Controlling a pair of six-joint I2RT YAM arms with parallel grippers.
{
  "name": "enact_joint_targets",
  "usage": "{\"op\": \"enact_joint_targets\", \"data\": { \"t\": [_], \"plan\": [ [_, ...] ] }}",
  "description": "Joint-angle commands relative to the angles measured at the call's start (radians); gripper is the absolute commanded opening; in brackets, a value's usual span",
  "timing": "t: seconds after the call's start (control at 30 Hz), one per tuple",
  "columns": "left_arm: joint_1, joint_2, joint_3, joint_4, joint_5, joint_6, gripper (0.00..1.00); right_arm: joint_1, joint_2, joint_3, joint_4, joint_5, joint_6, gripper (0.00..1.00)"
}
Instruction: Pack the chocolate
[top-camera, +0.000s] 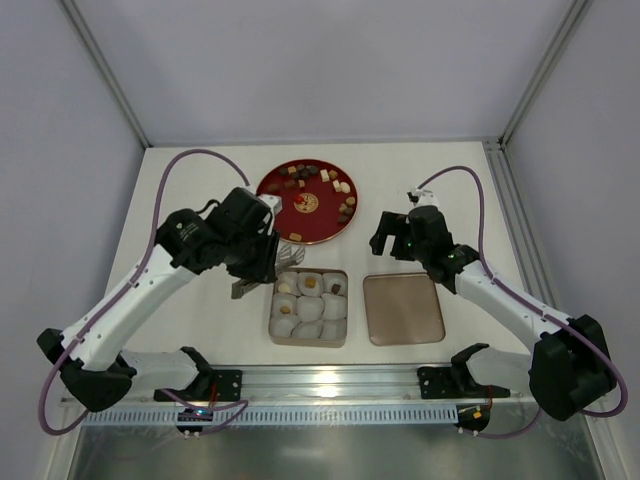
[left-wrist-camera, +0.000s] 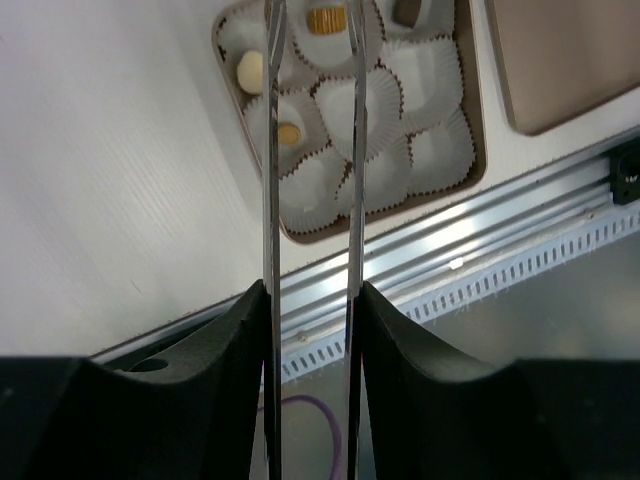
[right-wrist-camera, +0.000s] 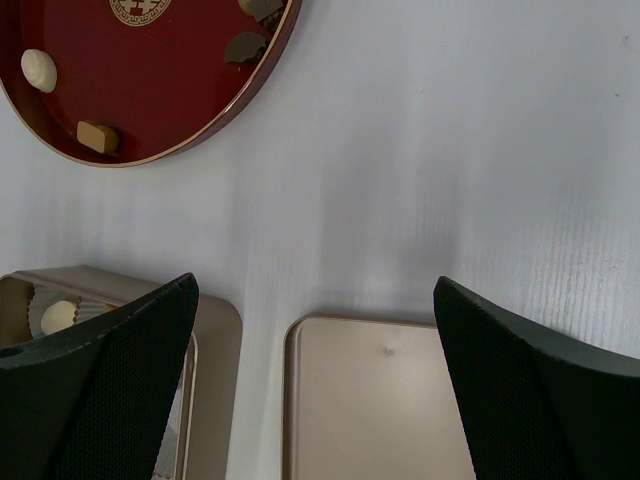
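Several chocolate pieces (top-camera: 325, 180) lie round the rim of the red plate (top-camera: 285, 222). Others sit in white paper cups in the gold tin box (top-camera: 276, 322): a cream one (left-wrist-camera: 250, 70), a tan one (left-wrist-camera: 290, 133), a gold-tan one (left-wrist-camera: 325, 18) and a dark one (left-wrist-camera: 405, 10). My left gripper (left-wrist-camera: 310, 300) is shut on thin metal tweezers (left-wrist-camera: 270, 150). Their blades stand slightly apart and reach over the box's far-left cups, either side of the gold-tan piece. My right gripper (right-wrist-camera: 315, 330) hangs open and empty above the table, between the plate (right-wrist-camera: 150, 90) and the lid.
The box's flat gold lid (top-camera: 403, 308) lies right of the box, seen also as the lid (right-wrist-camera: 380, 400) under the right gripper. An aluminium rail (top-camera: 330, 380) runs along the near edge. White walls enclose the table.
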Motion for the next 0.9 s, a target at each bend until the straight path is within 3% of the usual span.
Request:
{"op": "enact_joint_targets", "data": {
  "t": [0.0, 0.23, 0.43, 0.87],
  "plan": [
    [0.032, 0.087, 0.106, 0.061, -0.065, 0.01, 0.4, 0.006, -0.002, 0.046, 0.037, -0.004, -0.008, 1.0],
    [0.211, 0.42, 0.374, 0.147, -0.115, 0.09, 0.42, 0.006, -0.014, 0.049, 0.02, -0.018, -0.019, 1.0],
    [0.277, 0.703, 0.606, 0.138, -0.088, 0.129, 0.4, 0.006, -0.045, 0.055, -0.004, -0.007, -0.028, 1.0],
    [0.328, 0.91, 0.734, 0.164, -0.013, 0.131, 0.4, 0.006, -0.079, 0.051, -0.032, -0.001, -0.033, 1.0]
  ]
}}
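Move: Out across the table, about 31 cm ahead of the left hand, 6 cm to its right and 19 cm below, lies the red chocolate by the tray's medallion. The white oval chocolate sits some 25 cm ahead and 3 cm left, the caramel square about 20 cm ahead and 5 cm right. The packing box is level with this hand, 8 cm right. From the right hand the red chocolate is roughly 17 cm ahead and 28 cm left. Swinging fast from beside the packing box to the round tray, the empty left hand goes forward about 26 cm and slightly right, nearly level at first, then sinks some 8 cm towards the red chocolate as it eases to a stop. The wrist turns about 15 degrees counter-clockwise on the way, and the long fingers stay partly open. ##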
